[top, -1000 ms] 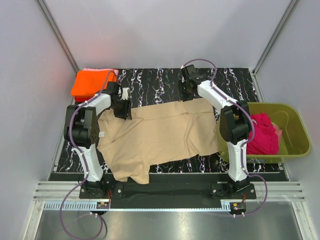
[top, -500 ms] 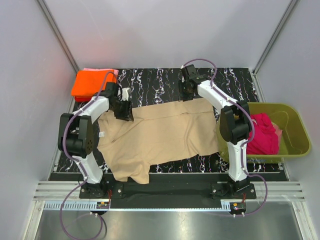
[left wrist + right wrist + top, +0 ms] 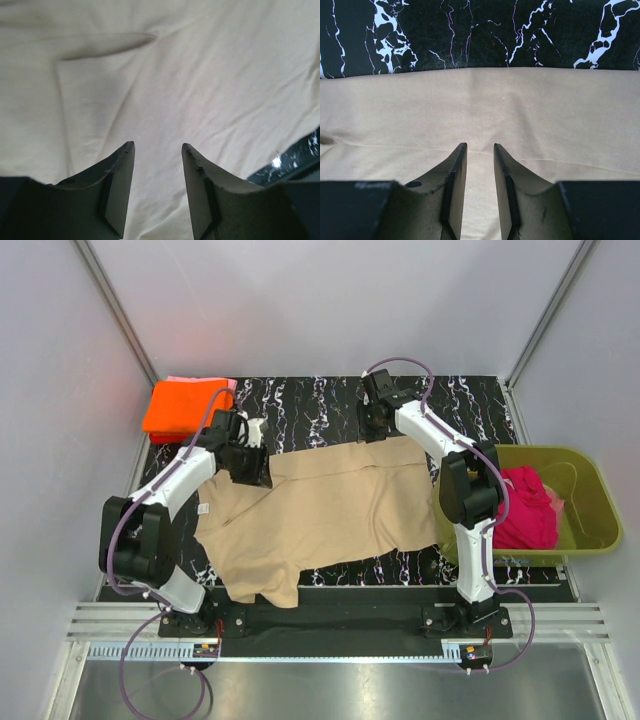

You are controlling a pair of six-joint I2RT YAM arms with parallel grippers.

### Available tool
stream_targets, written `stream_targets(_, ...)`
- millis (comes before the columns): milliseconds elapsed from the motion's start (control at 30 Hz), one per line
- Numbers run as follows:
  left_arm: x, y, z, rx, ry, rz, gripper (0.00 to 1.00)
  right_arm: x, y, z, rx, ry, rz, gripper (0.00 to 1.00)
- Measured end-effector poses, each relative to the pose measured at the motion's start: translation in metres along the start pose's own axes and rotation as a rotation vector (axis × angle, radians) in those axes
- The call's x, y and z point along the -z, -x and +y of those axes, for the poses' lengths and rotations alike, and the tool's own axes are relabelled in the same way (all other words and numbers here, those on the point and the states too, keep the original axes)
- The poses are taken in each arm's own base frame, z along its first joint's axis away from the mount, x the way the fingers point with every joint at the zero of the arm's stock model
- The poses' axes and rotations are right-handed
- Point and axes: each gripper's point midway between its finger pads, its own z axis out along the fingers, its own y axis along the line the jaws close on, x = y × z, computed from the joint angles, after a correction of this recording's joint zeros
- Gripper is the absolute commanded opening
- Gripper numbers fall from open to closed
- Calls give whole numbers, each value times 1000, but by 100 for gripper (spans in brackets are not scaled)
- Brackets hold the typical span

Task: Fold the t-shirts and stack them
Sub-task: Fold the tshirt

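Note:
A tan-beige t-shirt (image 3: 320, 510) lies spread across the black marbled table (image 3: 310, 400). My left gripper (image 3: 252, 468) hovers over its far left part, jaws open, with only flat cloth (image 3: 200, 75) showing between them (image 3: 157, 146). My right gripper (image 3: 374, 430) is at the shirt's far edge; its jaws (image 3: 480, 145) stand a narrow gap apart over the hem (image 3: 480, 110), holding nothing. A folded bright orange t-shirt (image 3: 180, 408) rests at the far left on a pale pink one (image 3: 228, 383). A magenta-red t-shirt (image 3: 525, 505) lies crumpled in the tub.
The olive-green plastic tub (image 3: 590, 480) sits at the table's right edge, beside the right arm. Pale walls enclose the table on three sides. A corner of the tan shirt (image 3: 270, 590) hangs toward the near edge.
The left arm's elbow has swung out to the left, and its gripper has slid a little rightward over the tan shirt, with the jaws slightly wider. The right arm has not moved.

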Motion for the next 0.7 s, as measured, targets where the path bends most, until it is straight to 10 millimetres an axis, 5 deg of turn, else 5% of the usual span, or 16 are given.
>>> stream_targets(133, 2, 15, 21, -81, 102, -38, 49, 0, -1, 0, 0, 0, 3, 36)
stream_targets(433, -30, 38, 84, -8, 156, 24, 46, -1, -3, -1, 4, -2, 9, 36)
stream_targets(700, -44, 42, 84, 1, 118, 51, 43, -2, -4, -1, 6, -2, 10, 36)
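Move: The t-shirt's far edge, at its left stretch, lies about 11 cm ahead of the left hand, 4 cm to its left and some 9 cm below. The orange stack sits roughly 22 cm ahead and 19 cm left of the left hand; the shirt's white tag is about 5 cm back and 16 cm left. From the right hand, that stretch of edge is about 30 cm to the left, 1 cm back and 8 cm below. Towards the t-shirt's far edge the left hand travels forward and left over the cloth, about 8 cm out and 5 cm across. It starts nearly level, then sinks some 5 cm and eases to a stop. The wrist rolls by under 10 degrees, so the fingers lean less to the right; they stay about half open, holding nothing. ##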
